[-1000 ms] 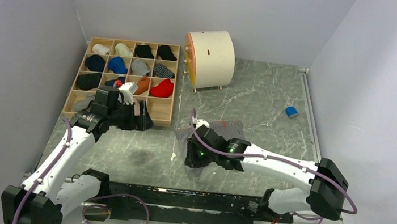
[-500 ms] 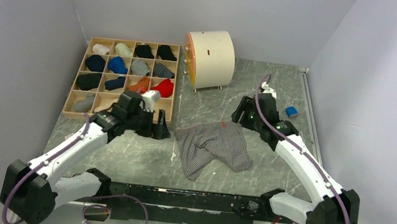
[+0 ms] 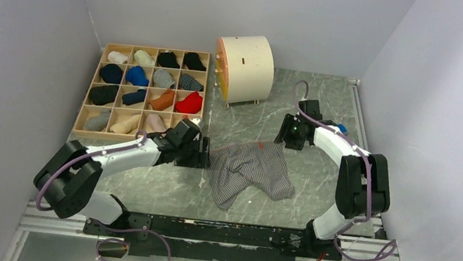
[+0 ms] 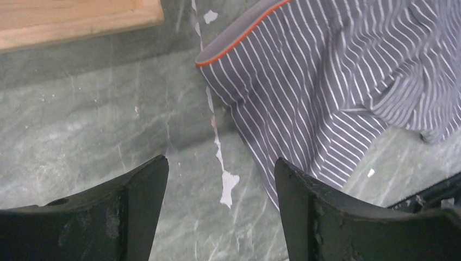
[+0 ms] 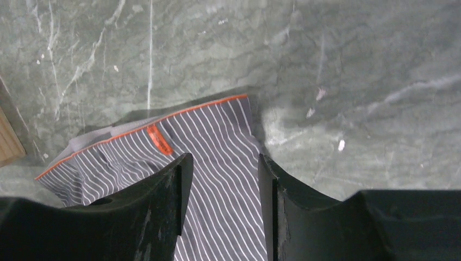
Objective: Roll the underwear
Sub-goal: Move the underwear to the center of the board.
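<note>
The grey white-striped underwear (image 3: 251,168) lies spread flat on the green marble table, its orange-trimmed waistband along the far edge. My left gripper (image 3: 203,154) sits low at its left edge. In the left wrist view that gripper (image 4: 220,166) is open over bare table, its right finger (image 4: 304,201) above the cloth's edge (image 4: 326,81). My right gripper (image 3: 285,137) hovers at the far right corner. Seen from the right wrist, it (image 5: 224,163) is open above the striped cloth (image 5: 217,136), near an orange label (image 5: 159,139). Neither holds anything. A pale pink roll (image 3: 155,122) rests in the tray's bottom row.
A wooden grid tray (image 3: 139,136) of rolled garments stands at the left, close behind the left gripper. A cream drum (image 3: 244,69) stands at the back. A small blue block (image 3: 344,127) peeks out behind the right arm. Grey walls enclose the table.
The striped underwear, loosely spread under the right gripper a second ago, still lies spread out. The right arm swung to the far right corner. The left arm moved from the tray to the cloth's left edge.
</note>
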{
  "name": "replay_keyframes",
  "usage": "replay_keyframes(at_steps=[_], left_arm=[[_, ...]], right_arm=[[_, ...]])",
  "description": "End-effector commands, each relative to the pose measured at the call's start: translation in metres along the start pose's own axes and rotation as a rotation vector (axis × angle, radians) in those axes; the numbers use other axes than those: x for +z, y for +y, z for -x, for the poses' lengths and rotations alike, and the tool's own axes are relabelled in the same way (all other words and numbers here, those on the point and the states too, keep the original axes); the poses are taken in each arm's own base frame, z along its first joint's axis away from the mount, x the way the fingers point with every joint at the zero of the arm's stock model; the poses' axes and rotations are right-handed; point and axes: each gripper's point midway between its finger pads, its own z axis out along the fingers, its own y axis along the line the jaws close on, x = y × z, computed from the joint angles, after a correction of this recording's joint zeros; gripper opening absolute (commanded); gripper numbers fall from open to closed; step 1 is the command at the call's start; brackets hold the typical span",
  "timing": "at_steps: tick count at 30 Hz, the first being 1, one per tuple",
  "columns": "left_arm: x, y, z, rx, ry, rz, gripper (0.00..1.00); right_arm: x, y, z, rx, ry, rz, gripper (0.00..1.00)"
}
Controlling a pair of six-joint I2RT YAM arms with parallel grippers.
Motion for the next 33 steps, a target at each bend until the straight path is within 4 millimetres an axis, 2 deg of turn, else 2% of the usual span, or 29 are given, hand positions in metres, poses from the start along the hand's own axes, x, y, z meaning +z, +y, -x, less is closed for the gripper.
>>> replay_keyframes(at_steps=[1, 7, 12, 20, 24, 27, 30, 32, 33], left_arm=[[0.014, -0.014, 0.027, -0.047, -0.089, -0.009, 0.74], [0.036, -0.016, 0.033, -0.064, -0.098, -0.004, 0.67], [0.048, -0.018, 0.033, -0.061, -0.075, 0.01, 0.61], [0.061, -0.003, 0.022, -0.045, -0.044, 0.076, 0.47], [0.065, 0.002, 0.017, -0.036, -0.032, 0.108, 0.4], [0.068, 0.0, 0.014, -0.022, -0.022, 0.101, 0.29], [0.066, -0.003, 0.018, -0.004, -0.034, 0.107, 0.14], [0.062, -0.009, 0.025, 0.013, -0.052, 0.098, 0.05], [0.058, -0.011, 0.03, 0.022, -0.066, 0.097, 0.05]], right_arm=[[0.004, 0.015, 0.03, -0.054, -0.053, 0.051, 0.5], [0.019, 0.011, 0.028, -0.084, -0.021, 0.037, 0.5], [0.027, -0.001, 0.027, -0.096, -0.012, -0.017, 0.51], [0.047, -0.005, 0.011, -0.119, 0.075, -0.016, 0.49], [0.049, -0.007, 0.008, -0.13, 0.074, -0.017, 0.4], [0.049, -0.009, 0.009, -0.129, 0.07, -0.028, 0.21], [0.04, -0.001, 0.018, -0.131, 0.032, -0.003, 0.02], [0.028, 0.008, 0.03, -0.138, -0.013, 0.028, 0.0], [0.02, 0.014, 0.035, -0.141, -0.037, 0.045, 0.0]])
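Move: The underwear's left waistband corner lies about 5 cm ahead of the left hand, 4 cm to its right and 3 cm below; the box's near right corner is about 6 cm ahead of that hand, level sideways. The right waistband corner is roughly 3 cm ahead of the right hand and 4 cm below it, with the orange tag some 2 cm ahead and 6 cm to its left. Both grippers pinch the underwear's waistband corners, their fingers closing nearly shut. The left hand gets there by going forward about 5 cm, to the right and down roughly 3 cm each, narrowing its fingers as it goes; the right sinks and reaches forward 3 to 4 cm, shutting only once it is down. ##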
